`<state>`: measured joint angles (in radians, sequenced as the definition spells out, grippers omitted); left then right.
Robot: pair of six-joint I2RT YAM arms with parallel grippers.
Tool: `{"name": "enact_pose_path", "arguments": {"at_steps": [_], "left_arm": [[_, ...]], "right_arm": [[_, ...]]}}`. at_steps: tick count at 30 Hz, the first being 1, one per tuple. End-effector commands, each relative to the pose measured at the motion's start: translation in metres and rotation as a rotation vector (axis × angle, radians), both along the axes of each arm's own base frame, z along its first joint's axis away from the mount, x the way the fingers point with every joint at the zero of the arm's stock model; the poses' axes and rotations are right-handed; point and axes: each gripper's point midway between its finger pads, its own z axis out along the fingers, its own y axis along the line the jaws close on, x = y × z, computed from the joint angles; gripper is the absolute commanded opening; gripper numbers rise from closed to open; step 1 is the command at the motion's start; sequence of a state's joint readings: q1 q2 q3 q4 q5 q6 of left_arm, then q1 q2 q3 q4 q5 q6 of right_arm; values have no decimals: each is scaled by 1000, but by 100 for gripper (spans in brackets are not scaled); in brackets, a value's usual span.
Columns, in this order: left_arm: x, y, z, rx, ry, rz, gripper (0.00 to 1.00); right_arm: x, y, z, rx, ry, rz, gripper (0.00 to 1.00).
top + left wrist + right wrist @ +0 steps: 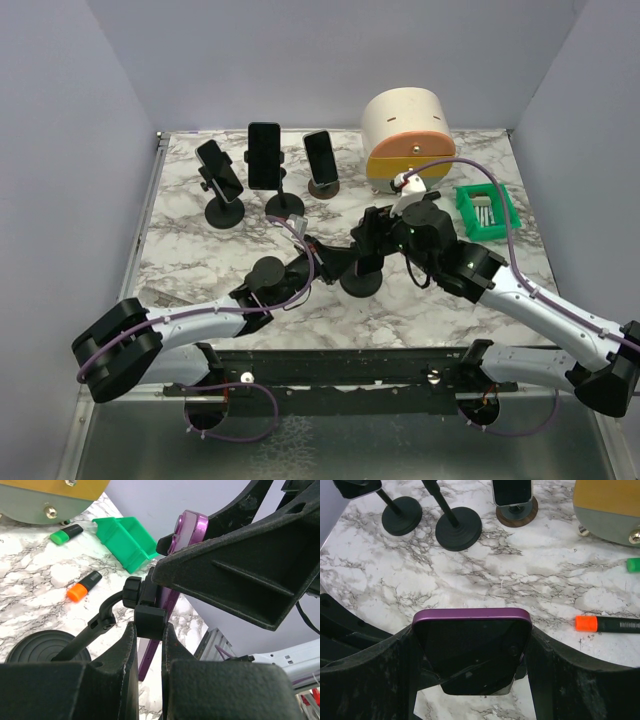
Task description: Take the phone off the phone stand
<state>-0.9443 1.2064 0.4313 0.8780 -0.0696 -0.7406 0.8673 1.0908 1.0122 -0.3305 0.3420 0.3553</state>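
Note:
A purple phone point(470, 645) with a dark screen sits in the clamp of a black phone stand point(107, 617) at the table's middle. The stand's round base point(360, 283) rests on the marble. My right gripper point(471, 630) comes from the right and is shut on the phone, one finger pressed against each long edge. My left gripper point(149, 630) reaches in from the left and is shut on the black block of the stand's clamp, just behind the phone point(187, 530). In the top view the right gripper point(378, 228) hides most of the phone.
Three other phones on stands point(220, 172) point(264, 155) point(320, 155) line the back. A beige and orange cylinder point(404, 140) stands at the back right, with a green bin point(486, 210) beside it. An orange marker point(607, 624) and a green marker point(66, 534) lie near the cylinder.

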Motion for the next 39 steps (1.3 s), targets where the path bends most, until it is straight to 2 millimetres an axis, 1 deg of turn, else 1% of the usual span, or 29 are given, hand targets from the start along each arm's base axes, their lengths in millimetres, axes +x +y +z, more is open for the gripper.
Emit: {"name": "enact_pose_path", "arguments": {"at_steps": [1, 4, 7, 13, 15, 19, 22, 26, 28, 30, 33, 39], "left_arm": [[14, 9, -15, -6, 46, 46, 0], [12, 5, -14, -11, 44, 20, 0], [9, 2, -12, -14, 35, 1, 0], [6, 2, -7, -19, 20, -16, 1], [4, 2, -4, -23, 13, -21, 5], [1, 4, 0, -25, -3, -29, 17], [0, 5, 0, -4, -22, -38, 24], [-5, 5, 3, 6, -38, -58, 37], [-6, 6, 5, 9, -46, -61, 41], [-7, 8, 7, 13, -52, -59, 44], [-6, 10, 8, 24, -59, -48, 44], [-5, 5, 7, 39, -61, -61, 44]], "right_arm": [[-12, -21, -18, -74, 46, 17, 0], [-14, -18, -15, -62, 43, 30, 0], [-14, -20, -16, -69, 47, 28, 0], [-15, -20, -17, -69, 50, 29, 0], [-16, -20, -17, -68, 49, 30, 0], [-16, -21, -16, -66, 48, 30, 0], [-17, -21, -16, -65, 50, 33, 0], [-17, -21, -16, -63, 51, 36, 0], [-18, -20, -15, -60, 50, 39, 0], [-18, -19, -14, -56, 51, 43, 0], [-19, -18, -13, -48, 50, 51, 0], [-22, -13, -9, -25, 55, 69, 0]]}}
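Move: The phone stand's clamp is already between the left fingertips, practically at the hand point. The phone stands about 3 cm to its right, 2 cm farther out and 1 cm higher; the round stand base lies roughly 6 cm ahead, 2 cm right and 17 cm below, the orange marker some 17 cm ahead, 15 cm right, equally low. The right hand already grips the phone, its middle about 1 cm back, straight in line sideways and 3 cm below. Keep the left gripper on the stand's clamp at first, then spread its fingers from nearly shut to just under half open so they let go of the clamp, and ease the hand up and left by about 1 cm each. Hold the phone by its edges in the right gripper throughout, drawing it slowly some 1 cm back and 1 cm right. ##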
